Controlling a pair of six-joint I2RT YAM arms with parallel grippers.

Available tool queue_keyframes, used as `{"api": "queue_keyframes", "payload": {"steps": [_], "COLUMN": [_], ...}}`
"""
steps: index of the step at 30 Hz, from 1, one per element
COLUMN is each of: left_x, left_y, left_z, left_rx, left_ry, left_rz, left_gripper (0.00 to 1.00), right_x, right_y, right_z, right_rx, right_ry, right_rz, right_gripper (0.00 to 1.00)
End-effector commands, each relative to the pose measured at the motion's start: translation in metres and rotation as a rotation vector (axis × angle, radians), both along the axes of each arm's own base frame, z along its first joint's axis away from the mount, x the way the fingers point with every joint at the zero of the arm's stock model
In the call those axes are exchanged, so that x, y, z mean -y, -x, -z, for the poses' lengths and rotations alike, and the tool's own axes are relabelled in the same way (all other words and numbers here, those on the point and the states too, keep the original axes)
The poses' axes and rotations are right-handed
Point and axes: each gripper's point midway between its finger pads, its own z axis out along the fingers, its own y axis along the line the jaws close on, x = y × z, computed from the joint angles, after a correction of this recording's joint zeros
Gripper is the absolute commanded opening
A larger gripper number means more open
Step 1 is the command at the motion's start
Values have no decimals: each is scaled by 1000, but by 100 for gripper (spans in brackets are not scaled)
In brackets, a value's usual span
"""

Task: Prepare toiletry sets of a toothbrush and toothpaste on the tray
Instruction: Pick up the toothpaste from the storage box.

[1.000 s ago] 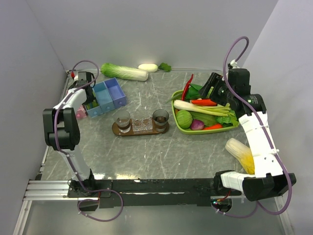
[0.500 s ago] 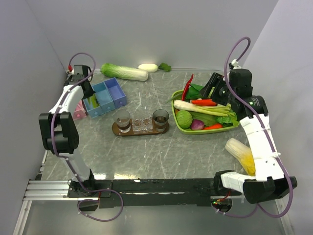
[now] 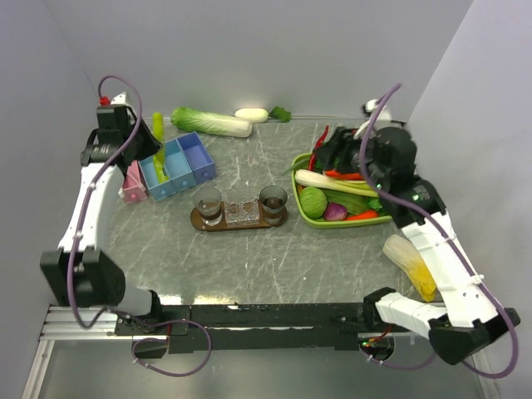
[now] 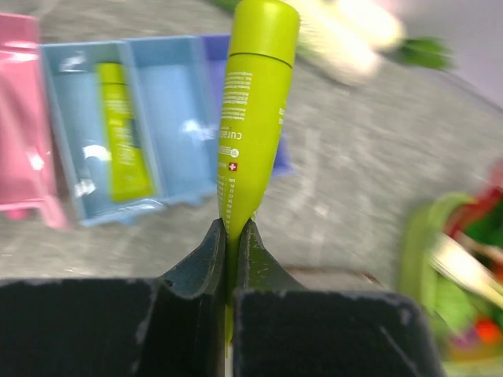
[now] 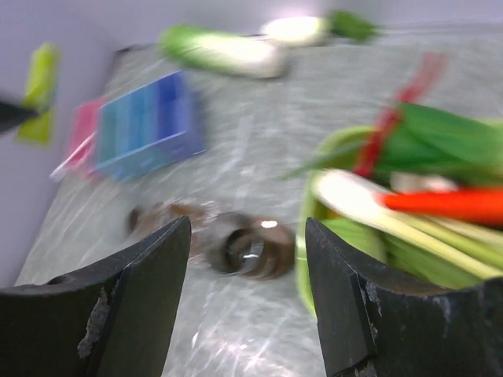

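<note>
My left gripper (image 3: 153, 135) is raised above the blue compartment box (image 3: 184, 160), shut on the flat tail of a light-green toothpaste (image 4: 253, 110) tube that points cap-up. A second toothpaste (image 4: 123, 141) lies in the box's left compartment. The dark oval wooden tray (image 3: 239, 224) sits mid-table with two dark tumblers (image 3: 209, 202) on it. My right gripper (image 3: 327, 155) hangs open over the left part of the green basket, with nothing between its fingers. In the blurred right wrist view one tumbler (image 5: 245, 251) shows between the fingers. No toothbrush is in view.
A pink box (image 3: 133, 183) lies left of the blue box. The lime-green basket (image 3: 309, 218) of vegetables stands right of the tray. A cabbage (image 3: 212, 122) and a white radish (image 3: 251, 115) lie along the back wall. Corn (image 3: 411, 263) lies at the right edge.
My left arm has lifted the toothpaste tube up and out of the blue box. My right arm has swung left over the basket, its jaws a little narrower.
</note>
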Motion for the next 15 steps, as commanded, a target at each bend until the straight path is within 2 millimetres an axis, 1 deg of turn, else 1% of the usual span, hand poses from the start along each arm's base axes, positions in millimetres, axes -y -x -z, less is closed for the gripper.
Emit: {"api": "queue_keyframes", "payload": {"steps": [1, 2, 3, 4, 5, 6, 7, 8, 9, 10, 11, 12, 13, 14, 15], "left_x": [50, 59, 65, 72, 81, 88, 92, 106, 112, 118, 127, 135, 142, 149, 153], "left_y": [39, 46, 59, 67, 76, 89, 95, 104, 113, 117, 124, 132, 135, 141, 146], "left_z": [-69, -73, -85, -77, -78, -76, -78, -78, -78, -79, -81, -81, -86, -90, -89], "left_rx": [202, 210, 244, 227, 225, 223, 227, 217, 214, 209, 194, 182, 192, 180, 171], "left_ry": [162, 187, 206, 237, 286, 322, 341, 368, 385, 404, 445, 481, 513, 572, 604], "left_rz": [192, 213, 238, 258, 279, 313, 325, 359, 379, 393, 410, 442, 465, 465, 469], "left_gripper": [1, 1, 1, 1, 1, 1, 1, 1, 1, 1, 1, 1, 1, 1, 1], "right_x": [-60, -71, -81, -99, -110, -118, -125, -144, -149, -156, -171, -175, -181, -193, -201], "right_y": [31, 36, 45, 56, 61, 65, 69, 78, 83, 88, 94, 97, 100, 100, 107], "right_z": [-48, -53, -52, -40, -37, -30, -32, -24, -25, -25, -15, -19, -18, -9, -11], "right_rx": [251, 276, 280, 272, 282, 277, 277, 258, 263, 268, 259, 289, 303, 302, 351], "right_ry": [-34, -62, -80, -78, -71, -38, -23, 8, 52, 84, 141, 199, 237, 280, 341], "right_rz": [-202, -238, -280, -339, -364, -385, -403, -435, -453, -464, -472, -478, -481, -487, -494], "right_gripper": [67, 67, 66, 66, 66, 66, 66, 66, 66, 66, 66, 66, 66, 66, 66]}}
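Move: The left hand already holds the toothpaste over the storage box, whose middle is roughly 1 cm ahead, 1 cm right and 20 cm below. From that hand the tray's left cup lies about 10 cm back, 12 cm right and 19 cm below. The toothpaste is some 42 cm left of the open right hand, 13 cm ahead and 9 cm lower; from the right hand the right cup is about 2 cm ahead, 12 cm left and 30 cm below. The left hand keeps its pinch on the toothpaste and swings it back and to the right, about 12 cm each way, rising some 6 cm early on, from above the storage box to high over the left cup while it turns clockwise and rolls left side down. The right hand, fingers staying open, sweeps about 19 cm left and 11 cm back to meet it, turning some 30 degrees counter-clockwise, without touching the tube. ##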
